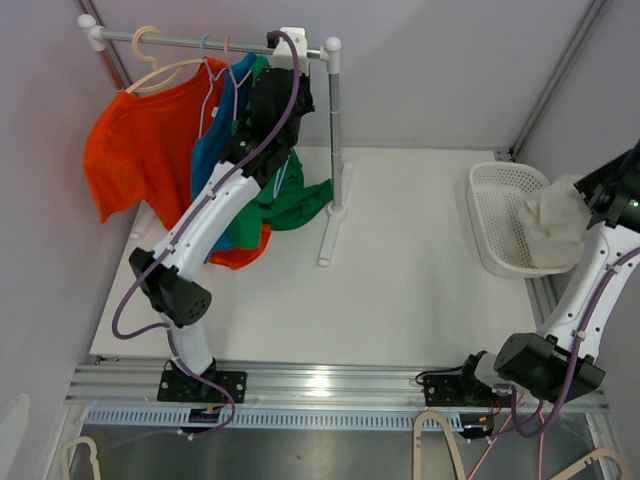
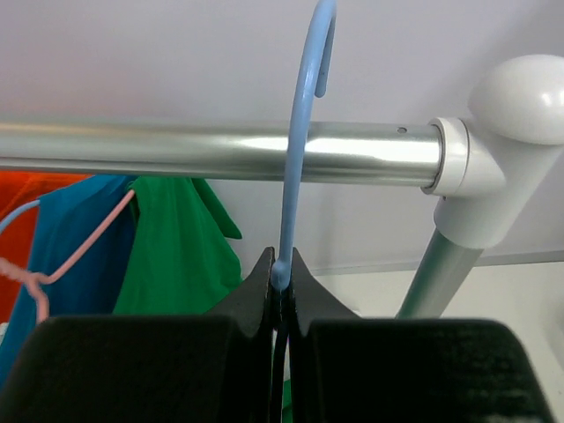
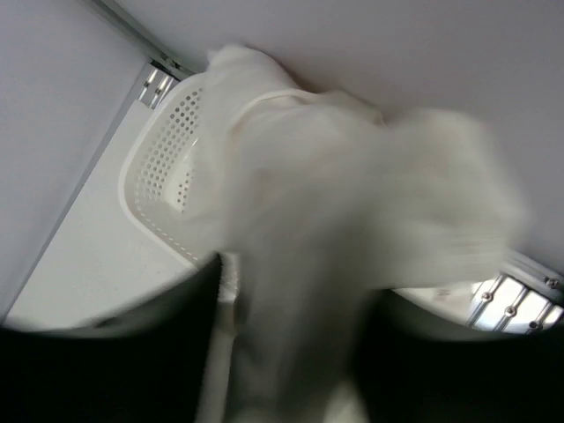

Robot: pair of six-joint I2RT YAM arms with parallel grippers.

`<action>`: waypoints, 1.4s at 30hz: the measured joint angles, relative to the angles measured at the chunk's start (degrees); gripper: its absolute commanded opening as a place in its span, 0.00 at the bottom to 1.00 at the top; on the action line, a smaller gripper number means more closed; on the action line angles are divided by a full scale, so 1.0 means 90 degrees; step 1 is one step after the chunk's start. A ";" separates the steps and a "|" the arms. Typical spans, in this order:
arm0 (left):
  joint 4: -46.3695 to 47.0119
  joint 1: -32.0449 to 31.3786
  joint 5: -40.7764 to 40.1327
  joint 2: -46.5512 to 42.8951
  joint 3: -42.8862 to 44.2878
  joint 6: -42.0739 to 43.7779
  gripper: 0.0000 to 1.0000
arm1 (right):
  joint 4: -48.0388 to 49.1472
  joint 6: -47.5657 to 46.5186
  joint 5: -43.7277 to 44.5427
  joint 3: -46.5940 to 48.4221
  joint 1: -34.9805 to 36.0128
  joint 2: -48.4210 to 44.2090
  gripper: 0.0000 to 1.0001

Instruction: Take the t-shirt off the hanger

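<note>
My left gripper [image 1: 272,85] [image 2: 280,264] is up at the rack's rail [image 2: 176,152], shut on the neck of a light blue hanger [image 2: 300,132] whose hook is over the rail. A green t-shirt [image 1: 290,200] [image 2: 176,256] hangs just below and left of it. My right gripper [image 1: 600,195] [image 3: 295,352] is over the white basket [image 1: 495,230] [image 3: 167,159]. Its fingers stand apart, with a blurred white t-shirt [image 1: 555,215] [image 3: 352,194] filling the gap between them.
An orange t-shirt [image 1: 140,140] on a cream hanger and a blue t-shirt [image 1: 210,160] on a light blue hanger [image 2: 79,251] hang further left on the rail. The rack's post [image 1: 333,130] and foot [image 1: 330,235] stand mid-table. Walls close the left and back.
</note>
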 measured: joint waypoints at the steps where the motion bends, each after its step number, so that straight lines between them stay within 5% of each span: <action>1: 0.0080 0.0005 -0.0010 0.0131 0.0080 0.0034 0.01 | 0.0017 0.0039 -0.0192 -0.0136 -0.0299 0.0017 0.99; 6: 0.0141 0.0049 0.0002 0.0748 0.0746 0.0039 0.01 | -0.0160 -0.0075 -0.1239 0.0821 -0.0136 0.0872 0.99; 12: 0.0075 0.0138 0.0180 0.0869 0.1027 -0.0049 0.01 | 0.0126 -0.0199 -0.2348 0.0355 0.0226 0.0299 0.99; 14: -0.0041 0.0202 0.0299 0.0869 0.1112 -0.0185 0.11 | 0.0117 -0.0284 -0.2543 0.0556 0.0340 0.0141 0.99; 15: -0.0080 0.0243 0.0338 0.0869 0.1146 -0.0255 0.03 | 0.0129 -0.0323 -0.2613 0.0702 0.0488 0.0085 1.00; 18: -0.0189 0.0325 0.0345 0.0857 0.1146 -0.0423 0.01 | 0.0233 -0.0418 -0.2769 0.0867 0.0950 -0.0068 1.00; 19: -0.0197 0.0342 0.0345 0.0838 0.1098 -0.0474 0.09 | 0.0233 -0.0447 -0.2793 0.0872 0.1098 -0.0095 0.99; 20: -0.0204 0.0352 0.0345 0.0801 0.1008 -0.0529 0.35 | 0.0221 -0.0464 -0.2824 0.0877 0.1200 -0.0104 0.99; 21: -0.0243 0.0355 0.0347 0.0775 0.0942 -0.0532 0.78 | 0.0206 -0.0476 -0.2834 0.0877 0.1260 -0.0095 0.99; 23: -0.0367 0.0362 0.0362 0.0755 0.0906 -0.0648 0.99 | 0.0180 -0.0498 -0.2807 0.0872 0.1392 -0.0039 0.99; 31: -0.0916 0.0420 0.0413 0.0423 0.0816 -0.0935 0.99 | 0.0095 -0.0534 -0.1817 0.0423 0.2310 -0.0029 0.99; 42: -0.1863 0.0602 0.0964 -0.1438 0.0522 -0.1212 0.99 | 0.0187 0.1207 0.0882 -0.2601 0.1933 -0.0714 1.00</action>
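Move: My left fingers still hold the empty blue hanger by its neck; the bare stretch of rail it goes to is about 4 cm ahead and 4 cm above. The white corner cap is some 8 cm to the right along the rail, the pink hanger's hook some 11 cm to the left, both about 4 cm ahead. My right hand still has the white t-shirt in barely parted fingers; the basket's middle is some 17 cm ahead, straight on, and 31 cm below. My left hand eases about 3 cm forward, hooks the blue hanger over the rail, sinks slightly and opens wide, then pulls back, up and left off the hanger. My right hand opens at once to let the white t-shirt go, shifts forward, swings left and up turning some 40 degrees counter-clockwise, then drops about 15 cm, coming back right and towards me, turning back, still open. ##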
